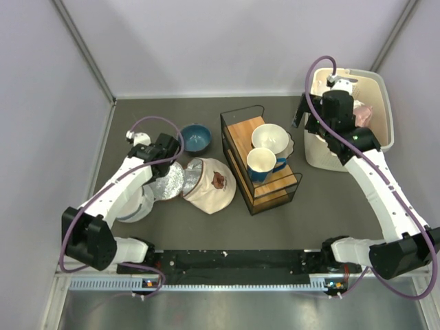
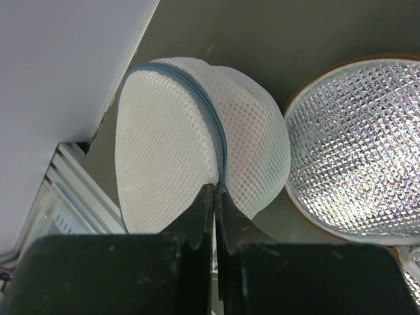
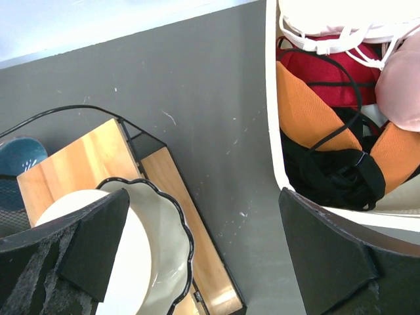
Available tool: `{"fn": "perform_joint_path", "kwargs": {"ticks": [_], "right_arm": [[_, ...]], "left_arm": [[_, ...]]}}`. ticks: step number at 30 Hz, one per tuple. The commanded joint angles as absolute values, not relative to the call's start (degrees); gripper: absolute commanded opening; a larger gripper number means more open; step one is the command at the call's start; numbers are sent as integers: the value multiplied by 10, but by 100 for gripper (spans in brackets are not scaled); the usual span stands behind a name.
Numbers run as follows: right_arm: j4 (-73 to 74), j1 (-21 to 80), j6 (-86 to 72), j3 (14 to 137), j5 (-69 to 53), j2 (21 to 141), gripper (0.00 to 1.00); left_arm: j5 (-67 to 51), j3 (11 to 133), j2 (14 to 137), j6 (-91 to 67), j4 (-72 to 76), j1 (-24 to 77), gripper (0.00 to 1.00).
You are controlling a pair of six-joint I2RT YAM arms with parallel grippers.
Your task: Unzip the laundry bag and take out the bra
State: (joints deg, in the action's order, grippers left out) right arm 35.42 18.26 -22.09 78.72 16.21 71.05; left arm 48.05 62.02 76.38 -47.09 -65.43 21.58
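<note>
The laundry bag (image 2: 170, 138), a white mesh drum with a grey-blue zipper (image 2: 213, 121) running over it, fills the left wrist view. From above the laundry bag (image 1: 136, 207) lies under the left arm, mostly covered by it. My left gripper (image 2: 216, 189) is shut, its tips pinched together right on the zipper line at the bag's near edge. The bra is hidden; the mesh shows only a dim shape inside. My right gripper (image 3: 203, 193) hangs open and empty above the bare table, between the rack and the basket.
A silver quilted round lid (image 2: 361, 144) lies against the bag's right side. Beside it are a cream cloth with a brown mark (image 1: 210, 184) and a blue bowl (image 1: 196, 137). A wire rack (image 1: 237, 148) holds a bowl and a mug. The beige basket (image 1: 381, 89) holds garments.
</note>
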Motion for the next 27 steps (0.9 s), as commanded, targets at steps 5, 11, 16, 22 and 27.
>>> {"fn": "perform_joint_path", "kwargs": {"ticks": [5, 11, 16, 22, 27], "right_arm": [[319, 187, -214, 792, 122, 693, 99], [294, 200, -204, 819, 62, 706, 99], [266, 238, -200, 851, 9, 736, 99], [258, 325, -180, 911, -5, 787, 99], [254, 343, -192, 922, -36, 815, 99]], "left_arm": [[412, 707, 679, -237, -524, 212, 0], [296, 747, 635, -101, -502, 231, 0], [210, 713, 661, -50, -452, 249, 0], [210, 700, 722, -63, -420, 274, 0], [238, 724, 715, -33, -412, 275, 0]]}}
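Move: The left gripper is shut on the laundry bag's top edge beside the zip; the silver lid it goes over is about 8 cm to its right, 3 cm ahead and 9 cm below. The bear pouch is some 21 cm right, level with it, and the blue bowl 15 cm ahead and 16 cm right. From the open right gripper, the bag lies about 52 cm left, 16 cm back and 22 cm lower; the rack is 9 cm left, 12 cm back. Keep the left gripper pinched on the laundry bag and carry it right and forward over the silver lid, about 11 cm right and 6 forward, arcing up and then lowering to end some 5 cm higher, turning clockwise about 45 degrees. Meanwhile sweep the wide-open right gripper some 17 cm left over the rack's far end towards the bag, rising 5 cm and swinging counter-clockwise. ##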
